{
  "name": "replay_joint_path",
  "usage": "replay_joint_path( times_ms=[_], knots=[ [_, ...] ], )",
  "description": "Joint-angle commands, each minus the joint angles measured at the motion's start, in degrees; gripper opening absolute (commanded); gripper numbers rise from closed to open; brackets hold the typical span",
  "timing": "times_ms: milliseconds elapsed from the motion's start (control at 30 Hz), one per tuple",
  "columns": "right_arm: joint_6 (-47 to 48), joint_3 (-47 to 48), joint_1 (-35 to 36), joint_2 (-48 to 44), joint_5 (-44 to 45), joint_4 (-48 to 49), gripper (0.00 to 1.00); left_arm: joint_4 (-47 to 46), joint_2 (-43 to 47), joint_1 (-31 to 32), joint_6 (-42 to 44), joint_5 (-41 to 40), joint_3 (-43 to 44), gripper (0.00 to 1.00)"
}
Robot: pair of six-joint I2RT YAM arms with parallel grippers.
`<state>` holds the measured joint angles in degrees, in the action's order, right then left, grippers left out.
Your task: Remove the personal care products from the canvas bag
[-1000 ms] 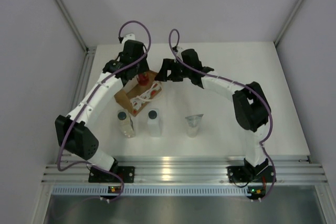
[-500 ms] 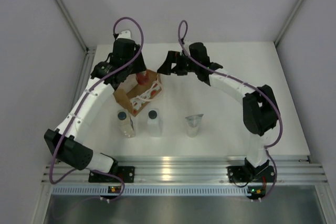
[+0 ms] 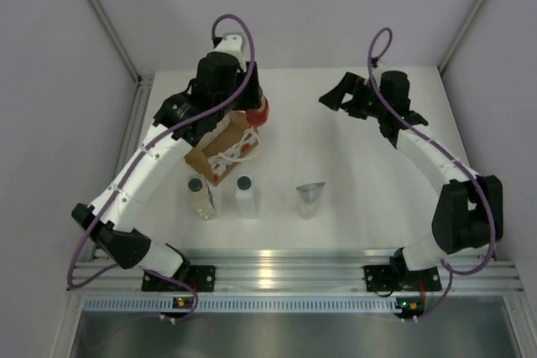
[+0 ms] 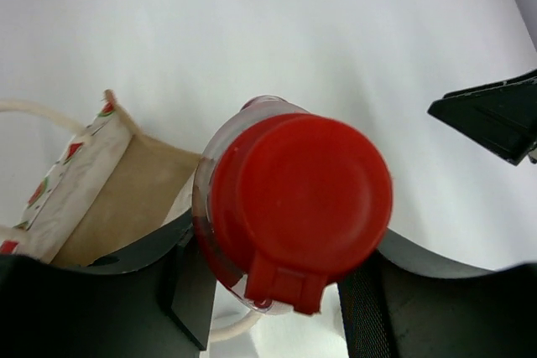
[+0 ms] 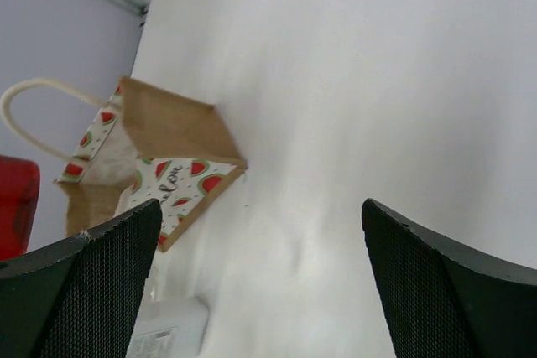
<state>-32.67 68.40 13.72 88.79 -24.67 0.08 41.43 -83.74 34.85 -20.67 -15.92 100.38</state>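
Note:
My left gripper (image 3: 248,111) is shut on the red bottle (image 3: 260,110), which hangs just right of the canvas bag (image 3: 216,150). In the left wrist view the bottle's red cap (image 4: 298,203) fills the space between the jaws of the left gripper (image 4: 273,295), above the bag's tan wall (image 4: 117,199). On the table in front of the bag stand a clear bottle with a dark cap (image 3: 200,197), a white bottle (image 3: 246,196) and a silvery pouch (image 3: 310,199). My right gripper (image 3: 336,98) stands open and empty at the back right, apart from the bag (image 5: 168,136).
White rope handles (image 3: 235,147) lie across the bag's open top. Grey walls close in the white table (image 3: 377,182) on the left, back and right. The right gripper (image 5: 268,291) looks across bare table towards the bag and the white bottle (image 5: 172,329).
My left gripper has come up out of the bag with the red bottle and shifted right. My right gripper has opened and swung away from the bag to the back right.

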Motion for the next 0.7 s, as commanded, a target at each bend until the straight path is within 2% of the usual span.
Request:
replay_joint_path(
  times_ms=[0,133,333,667],
  knots=[
    [3.12,-4.92,-5.09,-9.06,2.34,0.02,1.00,-7.94,-3.17,3.64,1.77,-2.01,6.14,0.00],
    [6.38,-9.24,-7.82,-17.14,5.32,-6.48,1.00,-8.29,-8.18,7.77,1.68,-2.62,8.16,0.00],
    [6.74,-15.92,-9.41,-25.23,5.59,-7.28,0.99,-14.16,-13.90,9.09,0.54,-0.61,4.84,0.00],
    [5.86,-22.87,-9.85,-34.30,6.12,-7.46,0.99,-33.86,-15.39,9.45,-3.58,0.10,-15.11,0.00]
  ],
)
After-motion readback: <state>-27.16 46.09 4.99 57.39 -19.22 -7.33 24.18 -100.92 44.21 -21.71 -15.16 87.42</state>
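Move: The red bottle, already in the left hand above the bag's far right edge, is bound for bare table some 11 cm to the right, 2 cm ahead and roughly 34 cm below. The canvas bag's middle lies about 9 cm left and 3 cm ahead; the white bottle 13 cm back, 2 cm left; the silver pouch 13 cm back, 18 cm right. From the right hand, that bare spot is about 15 cm left and 5 cm back. Keeping its pinch on the red bottle, the left hand swings about 11 cm to the right, away from the bag, then sinks some 17 cm almost straight down towards the bare table, tipping and turning clockwise some 10 degrees each. The right hand, empty and wide open, clears out, first right, then mostly back, nearly 10 cm each way. ##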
